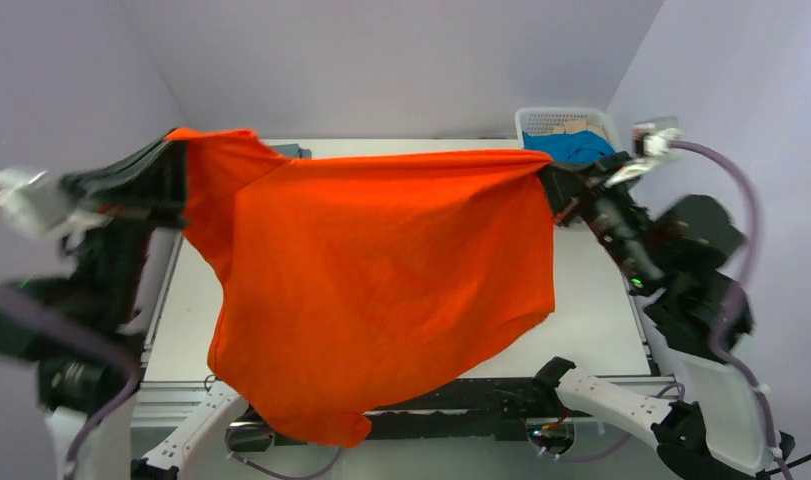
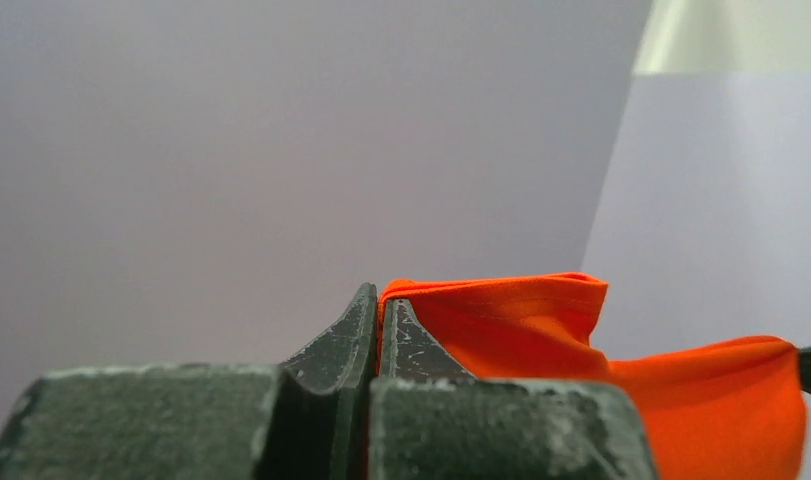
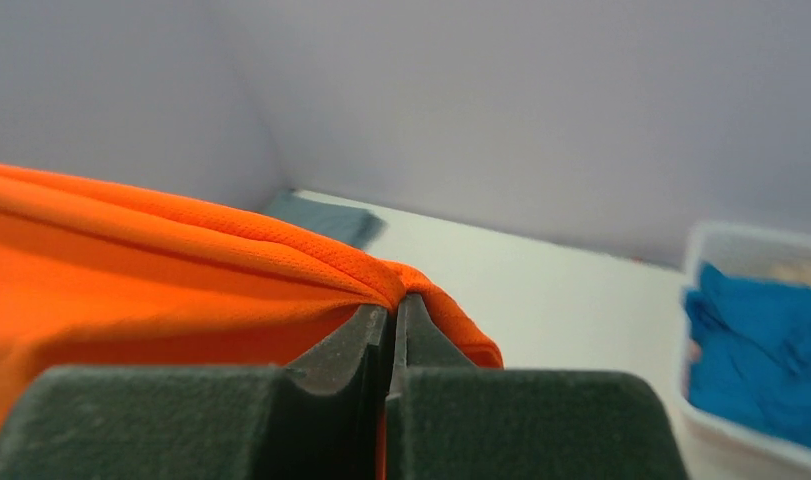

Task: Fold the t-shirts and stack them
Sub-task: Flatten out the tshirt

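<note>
A bright orange t-shirt [image 1: 381, 280] hangs spread in the air between both arms, above the table. My left gripper [image 1: 176, 150] is shut on its upper left corner; in the left wrist view the orange t-shirt [image 2: 511, 315] is pinched between the two fingers of that gripper [image 2: 379, 300]. My right gripper [image 1: 551, 180] is shut on the upper right corner, where the orange t-shirt [image 3: 181, 260] bunches into the pinch of that gripper [image 3: 396, 303]. A grey-blue t-shirt [image 3: 321, 215] lies folded at the table's far left. A turquoise t-shirt [image 1: 578, 146] lies in the basket.
A white lattice basket [image 1: 541, 121] stands at the table's far right corner, just behind the right gripper, and shows as the basket [image 3: 741, 245] in the right wrist view. The white table [image 1: 591, 300] shows to the right of the hanging shirt. Lilac walls enclose the space.
</note>
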`<action>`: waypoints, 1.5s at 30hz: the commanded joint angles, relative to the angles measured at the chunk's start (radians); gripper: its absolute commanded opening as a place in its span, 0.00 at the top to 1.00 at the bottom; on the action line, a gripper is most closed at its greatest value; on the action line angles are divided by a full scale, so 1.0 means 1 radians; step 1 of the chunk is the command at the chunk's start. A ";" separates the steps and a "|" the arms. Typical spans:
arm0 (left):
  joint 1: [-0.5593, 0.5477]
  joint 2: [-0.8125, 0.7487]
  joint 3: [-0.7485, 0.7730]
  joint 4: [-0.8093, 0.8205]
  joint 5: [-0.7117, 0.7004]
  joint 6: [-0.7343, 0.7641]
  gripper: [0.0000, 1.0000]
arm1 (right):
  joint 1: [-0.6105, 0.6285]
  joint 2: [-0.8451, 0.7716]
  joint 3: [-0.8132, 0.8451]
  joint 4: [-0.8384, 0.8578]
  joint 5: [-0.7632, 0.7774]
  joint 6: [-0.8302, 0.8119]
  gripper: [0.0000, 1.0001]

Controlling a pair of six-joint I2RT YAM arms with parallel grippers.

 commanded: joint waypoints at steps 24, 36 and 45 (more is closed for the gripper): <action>-0.001 1.209 0.000 -0.014 -0.223 -0.028 0.01 | -0.318 0.863 -0.355 0.352 0.402 0.201 0.00; -0.092 0.843 -0.521 0.011 0.151 -0.181 0.01 | -0.319 0.518 -0.787 0.314 -0.039 0.342 0.00; -0.107 1.046 -0.541 -0.021 0.102 -0.228 0.00 | -0.339 0.639 -0.880 0.428 -0.127 0.354 0.00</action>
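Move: About 40 cm ahead of the left hand, 6 cm to its right and 60 cm below lies the bare table spot for its shoulder of the held orange t-shirt; the folded t-shirt rests some 18 cm to the left of that spot. The right hand's spot is some 27 cm ahead, 4 cm to its right and 50 cm below. The laundry basket stands about 35 cm ahead of the right hand, 23 cm to its right and 44 cm down. Swinging fast forward and down, both hands lay the held t-shirt out away from the robot, the left travelling about 40 cm out, tipping their fingers steeply down and opening to let go near the table. Open, they rise some 10 cm, draw back over the cloth 15 to 20 cm, the left also shifting right, and sink close to the shirt. ##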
